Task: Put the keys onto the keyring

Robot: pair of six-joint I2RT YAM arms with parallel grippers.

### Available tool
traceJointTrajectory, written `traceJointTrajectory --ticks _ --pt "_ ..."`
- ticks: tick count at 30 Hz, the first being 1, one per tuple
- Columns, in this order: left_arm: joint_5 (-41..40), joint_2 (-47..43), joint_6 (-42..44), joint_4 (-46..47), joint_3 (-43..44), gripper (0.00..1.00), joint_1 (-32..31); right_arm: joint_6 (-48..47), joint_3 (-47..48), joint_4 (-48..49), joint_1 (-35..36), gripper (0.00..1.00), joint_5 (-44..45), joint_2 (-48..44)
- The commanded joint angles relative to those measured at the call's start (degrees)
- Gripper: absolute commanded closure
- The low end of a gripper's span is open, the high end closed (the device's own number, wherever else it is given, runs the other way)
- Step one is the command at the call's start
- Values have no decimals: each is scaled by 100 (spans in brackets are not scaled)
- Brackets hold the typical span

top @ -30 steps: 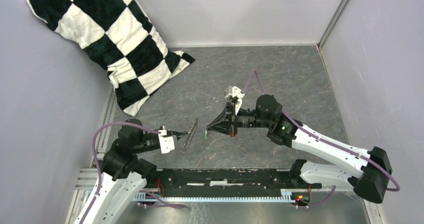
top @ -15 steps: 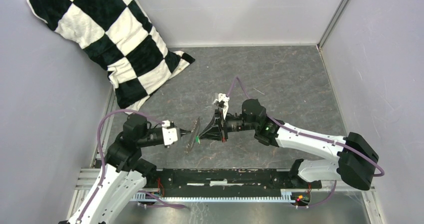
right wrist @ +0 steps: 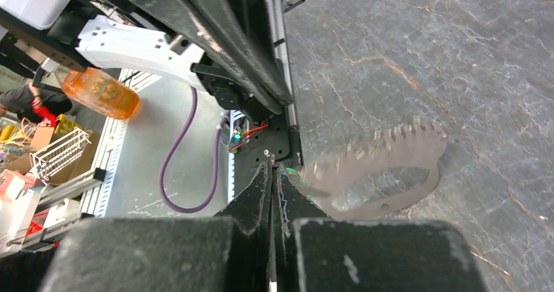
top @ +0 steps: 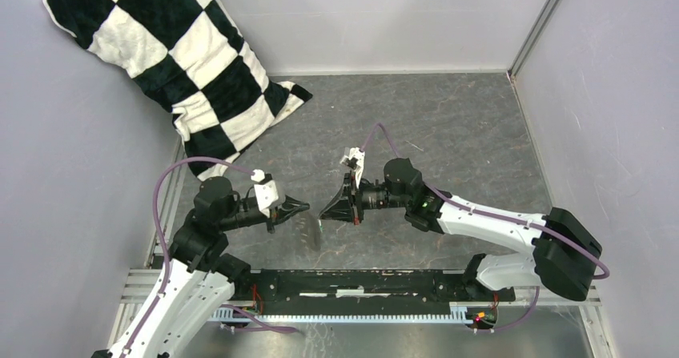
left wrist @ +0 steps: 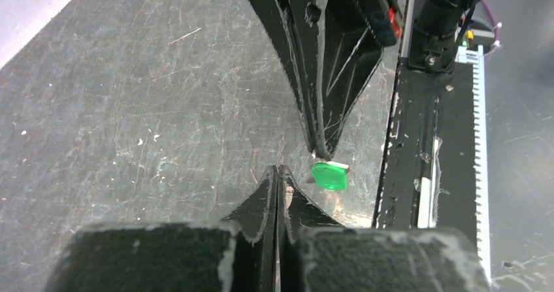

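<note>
My left gripper (top: 304, 207) (left wrist: 277, 169) is shut, and nothing shows between its fingertips in the left wrist view. Just below it in the top view, the keyring (top: 311, 231) is a grey blur. The right wrist view also shows the keyring (right wrist: 385, 168) blurred, low over the table, with small pieces along its rim. My right gripper (top: 323, 213) (right wrist: 272, 164) faces the left one, tips almost touching. It is shut on the key, and the key's green tag (left wrist: 328, 176) (right wrist: 291, 171) hangs at its tip. I cannot tell whether the key touches the ring.
A black-and-white checkered pillow (top: 176, 62) leans in the far left corner. The black base rail (top: 360, 282) runs along the near edge in front of both grippers. Grey walls close in the left, back and right sides.
The left gripper has turned and pulled back a little, and the keyring has left its fingers and now blurs below it. The right gripper with the key has stayed close by.
</note>
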Motion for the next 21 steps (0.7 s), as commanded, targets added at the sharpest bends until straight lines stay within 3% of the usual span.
traceJointTrajectory --ticks 1,6,11,12,14,17,21 --pt "-73 -15 -766 362 53 98 2 173 204 88 -23 99 250 159" --pt "-228 -115 -108 -10 -99 98 4 17 28 -166 -87 99 525 100" --pt "-851 460 1405 -396 -12 94 11 -927 142 -1554 -275 99 1445 -42" --pt "-962 752 1934 -518 17 88 12 -986 136 -1720 -350 99 1570 -55" --pt "-1297 1270 2360 -607 84 63 12 -976 -17 -1728 -538 99 1681 -96" --pt "-1483 2109 2455 -785 481 44 114 -1154 -221 -1822 -633 100 2190 -57" --pt "-1063 2825 2053 -827 1035 37 633 -1121 -579 -1415 -708 99 2318 63"
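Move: The keyring plate, already out of the left fingers and apparently in mid-fall, is roughly 14 cm below the left hand, about 3 cm ahead and 1 cm to its left. From the right hand it is some 5 cm ahead, 5 cm left and 13 cm below. The green key, held in the right fingertips, is about 3 cm back, 5 cm right and 3 cm below the left hand. Left drops 10 cm tablewards and forward, opening; right, still pinching the green key, draws down, forward and right. ##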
